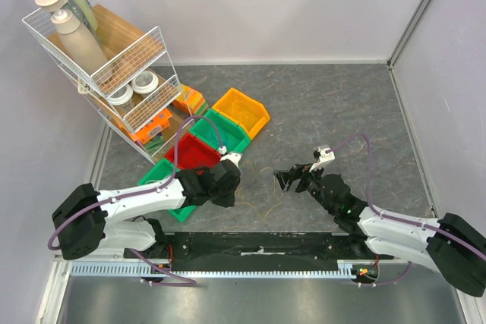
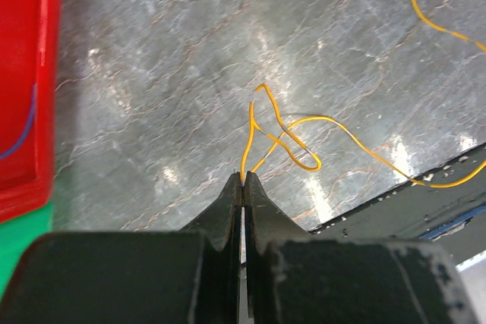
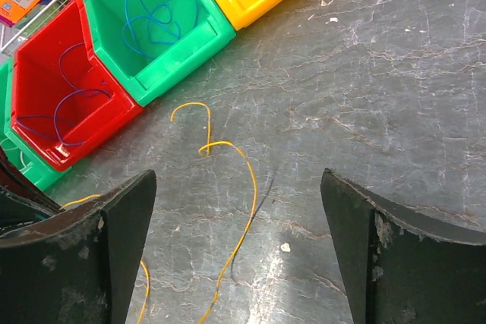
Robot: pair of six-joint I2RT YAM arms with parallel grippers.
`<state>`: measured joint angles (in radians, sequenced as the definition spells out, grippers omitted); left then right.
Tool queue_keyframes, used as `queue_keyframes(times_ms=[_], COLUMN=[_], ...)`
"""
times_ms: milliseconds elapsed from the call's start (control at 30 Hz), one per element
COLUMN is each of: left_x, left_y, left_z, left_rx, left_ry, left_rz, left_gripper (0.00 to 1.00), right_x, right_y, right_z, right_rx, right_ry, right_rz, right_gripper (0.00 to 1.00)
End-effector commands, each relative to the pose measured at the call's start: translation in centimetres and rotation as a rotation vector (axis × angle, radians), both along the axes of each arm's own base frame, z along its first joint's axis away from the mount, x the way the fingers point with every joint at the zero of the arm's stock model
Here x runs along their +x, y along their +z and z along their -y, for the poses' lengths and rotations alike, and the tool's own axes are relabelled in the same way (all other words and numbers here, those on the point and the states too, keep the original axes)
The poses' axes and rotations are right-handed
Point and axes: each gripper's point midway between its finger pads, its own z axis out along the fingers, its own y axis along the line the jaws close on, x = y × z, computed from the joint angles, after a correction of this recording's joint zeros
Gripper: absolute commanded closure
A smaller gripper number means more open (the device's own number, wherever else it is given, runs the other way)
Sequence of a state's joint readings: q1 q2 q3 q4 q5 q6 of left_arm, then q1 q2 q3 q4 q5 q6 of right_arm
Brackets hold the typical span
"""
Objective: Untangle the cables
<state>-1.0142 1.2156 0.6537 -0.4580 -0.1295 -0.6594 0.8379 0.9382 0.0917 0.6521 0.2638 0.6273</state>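
Observation:
The cables are thin yellow wires lying loose on the grey table [image 1: 342,104] between the two grippers [image 1: 262,204]. My left gripper [image 1: 237,191] is shut on a bend partway along a yellow wire [image 2: 300,146], which loops and crosses itself just beyond the fingertips [image 2: 243,178]. A second yellow wire [image 2: 425,17] lies farther off. My right gripper [image 1: 287,178] is open and empty above a curved yellow wire [image 3: 247,180] with a thin dark strand [image 3: 263,191] beside it. The jaws stand wide apart on either side of it [image 3: 238,176]. Blue wires lie in the red bin [image 3: 68,104] and the green bin [image 3: 156,17].
A row of bins stands behind the left gripper: yellow [image 1: 241,111], green [image 1: 220,133], red [image 1: 186,155], and another green [image 1: 163,176]. A tilted wire rack [image 1: 99,51] with bottles fills the far left. The black base rail [image 1: 258,244] runs along the near edge.

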Motion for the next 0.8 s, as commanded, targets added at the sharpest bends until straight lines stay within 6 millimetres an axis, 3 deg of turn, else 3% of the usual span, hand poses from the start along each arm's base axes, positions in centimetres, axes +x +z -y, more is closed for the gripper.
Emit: queue_keyframes(times_ms=[0,167,333,500,633,767], left_x=[1.4,1.7,1.5,1.6,1.8,2.0], left_y=[3.0,3.5,3.3,3.5,3.9,4.4], left_z=[3.8,3.5,3.6,4.1,4.3,4.5], left_rx=[-0.116,-0.103,-0.111,-0.129,-0.132,-0.142], left_ry=[-0.031,-0.035,-0.035,-0.039,-0.046,-0.050], left_rz=[0.064,0.086,0.078,0.079,0.090,0.101], left_gripper=[0.98,0.98,0.98,0.98,0.98,0.98], right_x=[0.9,2.4,3.1,3.5,3.4,2.8], right_y=[0.1,-1.8,-4.2,-5.8,-6.2,-6.4], right_z=[0.6,-0.5,-4.1,-5.1,-5.9,-7.0], right_rx=[-0.001,-0.100,-0.203,-0.256,-0.264,-0.253], right_ry=[-0.063,-0.097,0.040,0.067,0.107,0.180], right_rz=[-0.004,-0.111,-0.188,-0.240,-0.258,-0.262], right_gripper=[0.03,0.04,0.24,0.33,0.47,0.53])
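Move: Ahead and left of the right hand, the bend in the loose stretch of yellow cable lies about 4 cm forward, 5 cm left and 9 cm below. From that bend, the cable's loose end is some 8 cm farther left, about level with it. The middle green bin stands roughly 15 cm left and 12 cm farther out from the bend. For the left hand, still holding the cable, the bend is about 9 cm ahead, 11 cm right and 4 cm lower. Dipping towards the bend in the yellow cable, the right hand sinks about 7 cm, swinging some 5 cm left and 3 cm forward after the first part of the descent. It tips its fingers about 20 degrees further down and closes them from wide open to half open around the cable's line. The left hand keeps its shut grip, drawing its part 2 to 3 cm right and 2 cm up, then holds. ##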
